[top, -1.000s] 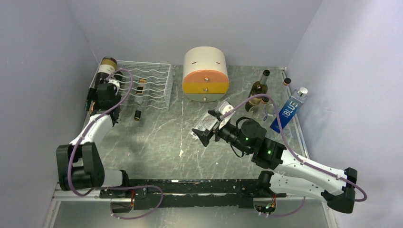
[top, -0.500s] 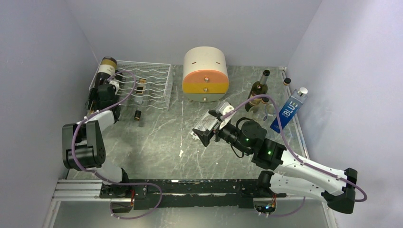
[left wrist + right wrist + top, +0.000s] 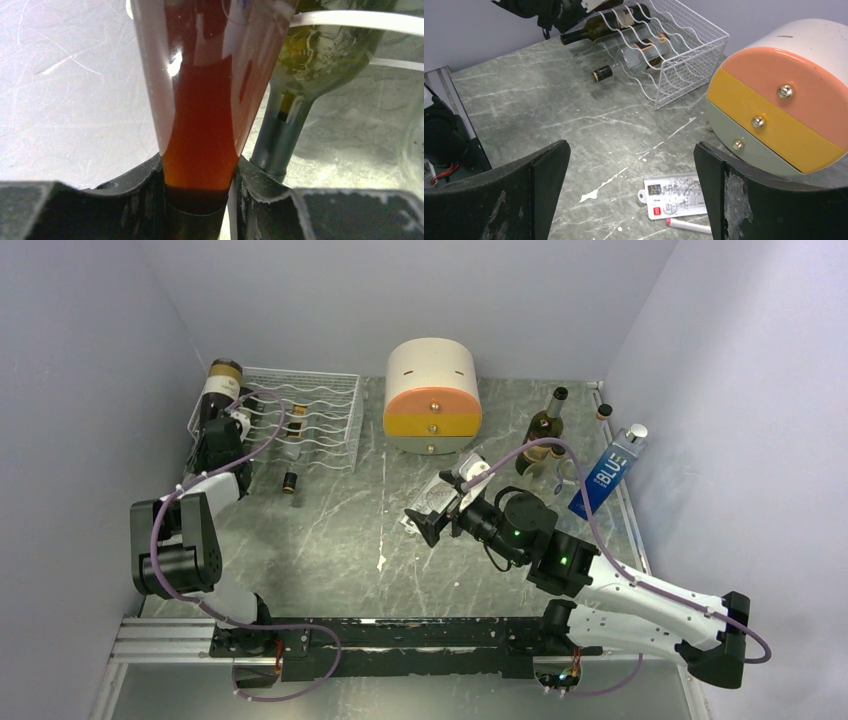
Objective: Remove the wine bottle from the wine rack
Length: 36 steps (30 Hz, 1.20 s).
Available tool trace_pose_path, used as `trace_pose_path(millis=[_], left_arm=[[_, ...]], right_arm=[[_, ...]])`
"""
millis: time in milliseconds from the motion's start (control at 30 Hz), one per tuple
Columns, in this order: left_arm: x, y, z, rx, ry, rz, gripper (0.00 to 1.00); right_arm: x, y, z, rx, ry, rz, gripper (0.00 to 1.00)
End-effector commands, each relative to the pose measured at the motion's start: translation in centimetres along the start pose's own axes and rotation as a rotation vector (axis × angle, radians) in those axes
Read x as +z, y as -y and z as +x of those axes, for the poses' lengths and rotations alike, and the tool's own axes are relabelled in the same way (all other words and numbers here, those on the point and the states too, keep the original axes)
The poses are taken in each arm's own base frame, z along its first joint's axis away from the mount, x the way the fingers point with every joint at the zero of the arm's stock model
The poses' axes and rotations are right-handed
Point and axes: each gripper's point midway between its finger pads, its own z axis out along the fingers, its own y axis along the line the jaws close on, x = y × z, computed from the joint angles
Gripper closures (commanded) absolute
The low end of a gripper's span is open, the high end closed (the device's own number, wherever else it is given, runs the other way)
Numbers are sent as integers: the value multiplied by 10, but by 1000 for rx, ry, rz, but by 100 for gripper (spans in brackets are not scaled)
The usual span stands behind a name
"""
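Note:
The wine bottle (image 3: pixel 218 390) is dark with a cream label and lies along the left side of the white wire wine rack (image 3: pixel 318 418), base toward the back wall. My left gripper (image 3: pixel 213 443) is shut on its neck. In the left wrist view the amber neck (image 3: pixel 200 125) is pinched between both fingers of the left gripper (image 3: pixel 200 172). My right gripper (image 3: pixel 425 525) hangs open over mid-table with nothing between its fingers (image 3: pixel 549 185). It looks toward the rack (image 3: pixel 684 60).
A green bottle (image 3: pixel 310 55) lies beside the held one, and another bottle neck (image 3: pixel 290 481) pokes out of the rack's front. A round cream-and-orange drawer cabinet (image 3: pixel 432 395) stands at the back centre. Upright bottles (image 3: pixel 545 430) and a blue carton (image 3: pixel 605 475) stand right. A plastic packet (image 3: pixel 679 195) lies under the right gripper.
The left arm lowered and shifted slightly, and its gripper closed from open onto the wine bottle's neck. The right arm barely moved.

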Motion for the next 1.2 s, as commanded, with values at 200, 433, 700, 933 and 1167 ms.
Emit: trace_pose_path(millis=[200,433,700,933,1167], left_arm=[[-40,-31,-32,-300,103,55,86],[-60,-21,-33,-397,29,197,93],[-86,-19,-53,-653,11,353,93],[-106,-25,-73,-842,-19,505,93],[-127,-21,-94,-1020,11,745,93]], right_arm=[[1,1,-6,-6,25,8,0],[4,-1,-5,-7,19,3,0],[8,-2,1,-6,4,5,0],[10,-4,3,-7,-6,-3,0],[13,-5,9,-2,-24,-7,0]])
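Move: The left gripper already pinches the wine bottle by its neck; the bottle's middle lies about 11 cm ahead, 3 cm right and 2 cm above. The green bottle's middle is some 10 cm ahead, 6 cm right and 5 cm lower, the black-capped clear bottle's about 8 cm ahead, 18 cm right and 7 cm below. From the idle right gripper, the wine bottle lies roughly 28 cm ahead, 43 cm left and 17 cm lower. Keep the left fingers shut on the neck and draw the wine bottle back and right while raising it a little, then carry on mainly rightward, across the green bottle's neck: about 10 cm right in all, with 4 cm back and 4 cm up. As you go, roll the wrist some 60 degrees so the fingers swing from pointing forward-left to steeply down and forward. ##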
